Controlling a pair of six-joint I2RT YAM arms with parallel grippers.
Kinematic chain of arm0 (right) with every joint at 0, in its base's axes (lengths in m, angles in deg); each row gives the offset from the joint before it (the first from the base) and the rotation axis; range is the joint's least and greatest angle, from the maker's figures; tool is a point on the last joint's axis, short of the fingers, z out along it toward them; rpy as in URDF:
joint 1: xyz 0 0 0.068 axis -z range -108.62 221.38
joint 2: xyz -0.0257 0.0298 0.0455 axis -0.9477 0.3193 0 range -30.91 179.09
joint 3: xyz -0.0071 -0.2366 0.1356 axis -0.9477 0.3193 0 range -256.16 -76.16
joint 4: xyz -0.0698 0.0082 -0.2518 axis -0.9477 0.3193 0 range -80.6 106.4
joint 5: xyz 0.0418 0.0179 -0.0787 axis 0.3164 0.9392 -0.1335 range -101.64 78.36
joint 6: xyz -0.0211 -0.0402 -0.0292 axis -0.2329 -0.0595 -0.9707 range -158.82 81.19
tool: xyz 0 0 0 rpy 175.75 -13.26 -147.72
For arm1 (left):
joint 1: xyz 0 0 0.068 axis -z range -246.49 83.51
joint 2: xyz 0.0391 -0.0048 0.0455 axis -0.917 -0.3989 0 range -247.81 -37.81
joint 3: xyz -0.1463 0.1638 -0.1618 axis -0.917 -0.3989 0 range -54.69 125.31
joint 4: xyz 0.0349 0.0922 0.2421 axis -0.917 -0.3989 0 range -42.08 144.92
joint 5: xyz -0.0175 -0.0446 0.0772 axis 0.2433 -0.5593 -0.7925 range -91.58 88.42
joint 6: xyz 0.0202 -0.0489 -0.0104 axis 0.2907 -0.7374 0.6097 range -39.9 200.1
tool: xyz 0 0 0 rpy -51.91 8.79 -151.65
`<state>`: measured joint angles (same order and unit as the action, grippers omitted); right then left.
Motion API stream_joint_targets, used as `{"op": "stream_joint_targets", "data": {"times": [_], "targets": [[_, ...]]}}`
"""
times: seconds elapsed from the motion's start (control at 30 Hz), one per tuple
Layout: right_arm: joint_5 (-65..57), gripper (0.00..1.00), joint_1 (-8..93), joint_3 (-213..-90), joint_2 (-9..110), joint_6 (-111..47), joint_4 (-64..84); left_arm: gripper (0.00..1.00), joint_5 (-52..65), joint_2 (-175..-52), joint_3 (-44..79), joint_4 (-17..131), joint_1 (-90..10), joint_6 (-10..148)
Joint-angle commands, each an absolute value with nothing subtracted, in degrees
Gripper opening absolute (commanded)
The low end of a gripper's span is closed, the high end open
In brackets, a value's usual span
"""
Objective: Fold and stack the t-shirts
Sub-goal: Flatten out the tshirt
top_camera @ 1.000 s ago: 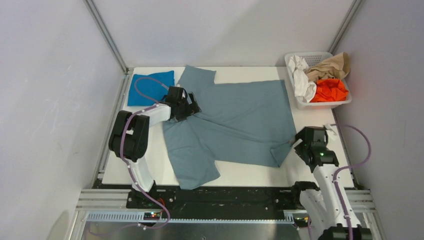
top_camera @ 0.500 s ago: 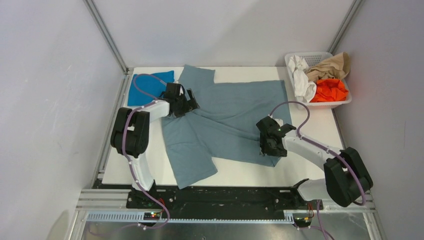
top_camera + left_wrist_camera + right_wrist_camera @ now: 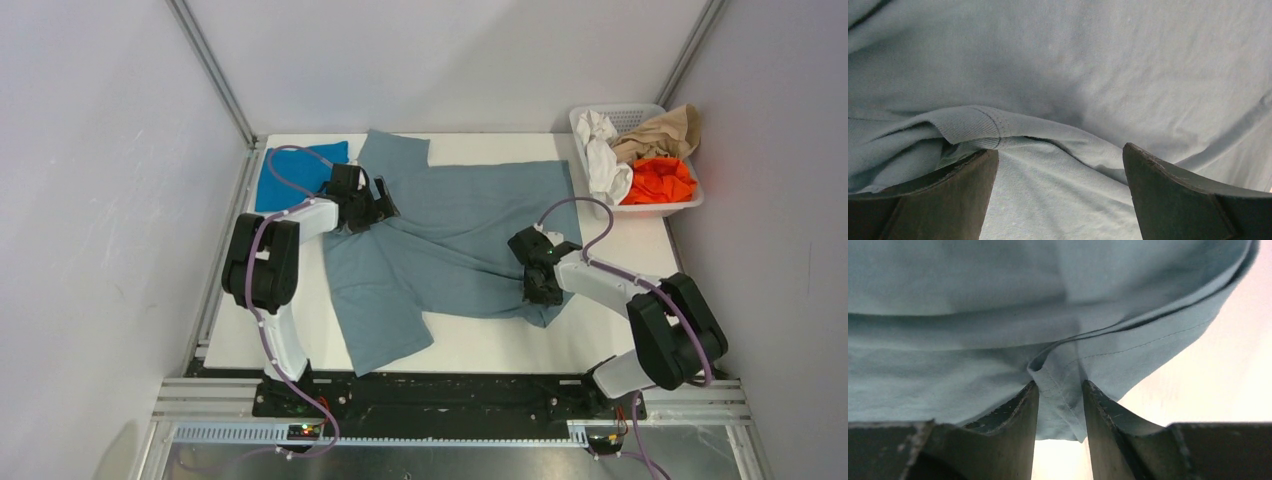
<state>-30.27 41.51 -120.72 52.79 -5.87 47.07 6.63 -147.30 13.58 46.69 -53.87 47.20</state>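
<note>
The grey-blue t-shirt [image 3: 460, 230] lies spread across the white table [image 3: 235, 320], one sleeve toward the back and one toward the front. A brighter blue t-shirt [image 3: 290, 185] lies folded at the back left corner. My left gripper [image 3: 375, 212] rests on the grey-blue shirt near its neck. In the left wrist view it [image 3: 1058, 150] is open, with the ribbed collar edge [image 3: 973, 125] lying just beyond its fingers. My right gripper [image 3: 535, 290] is at the shirt's front right corner, and its narrowed jaws [image 3: 1060, 385] are still part open around a fold of the hem [image 3: 1060, 365].
A white basket [image 3: 640, 210] at the back right holds white, tan and orange cloths. Grey walls with metal posts close in the table at the left, back and right. A bare strip of table shows beside the shirt's hem in the right wrist view.
My right arm swung in from the table's right edge onto the shirt's front right corner, and its jaws narrowed around the hem. The left gripper shifted slightly and stayed open.
</note>
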Motion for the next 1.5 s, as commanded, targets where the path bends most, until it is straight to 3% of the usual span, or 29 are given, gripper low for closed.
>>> {"op": "stream_joint_targets", "data": {"times": [0.0, 0.43, 0.57, 0.7, 0.73, 1.0, 1.13, 1.33, 1.47], "targets": [[-35.8, 0.4, 42.4, -122.4, 53.1, -3.5, 46.3, 1.0, 6.7, -148.5, 14.5, 45.5, -54.5, 48.9], [-31.5, 0.4, 41.6, -122.5, 51.7, -5.2, 42.6, 1.0, 6.6, -148.2, 14.4, 45.5, -54.5, 48.8], [-32.4, 0.25, 42.2, -122.4, 53.1, -4.5, 42.9, 1.0, 6.5, -148.3, 14.4, 45.5, -54.5, 48.9], [-37.2, 0.01, 42.3, -122.5, 51.9, -0.8, 47.1, 1.0, 6.2, -148.2, 14.2, 45.4, -54.5, 48.9], [-38.1, 0.0, 42.4, -122.5, 51.4, 0.3, 48.9, 1.0, 6.0, -148.1, 14.0, 45.4, -54.5, 48.9], [-40.5, 0.0, 47.5, -118.1, 41.6, 8.5, 57.4, 1.0, 5.1, -147.7, 13.0, 45.1, -54.5, 48.6], [-43.8, 0.0, 52.5, -113.5, 30.9, 15.7, 63.3, 1.0, 4.3, -146.5, 12.4, 45.0, -54.5, 48.4], [-39.1, 0.0, 57.8, -106.8, 17.1, 18.1, 63.3, 1.0, 6.3, -144.0, 11.4, 44.8, -54.4, 47.2], [-36.0, 0.0, 58.2, -106.1, 14.7, 20.2, 64.0, 1.0, 5.2, -139.7, 10.1, 43.8, -53.5, 46.7]]}}
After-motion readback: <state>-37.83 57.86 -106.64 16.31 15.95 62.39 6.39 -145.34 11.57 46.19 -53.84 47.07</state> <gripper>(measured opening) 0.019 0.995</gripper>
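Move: The t-shirt's folded near-right corner lies practically between the right fingers, 1 cm ahead and 1 cm below. From that hand, the shirt's near-left sleeve is roughly 33 cm left and 8 cm back, and the basket about 30 cm ahead and 20 cm right. The folded corner is some 20 cm back and 33 cm right of the left hand. The right fingers close, pinching the folded corner, then draw it about 10 cm right and 6 cm back, rising slightly. ##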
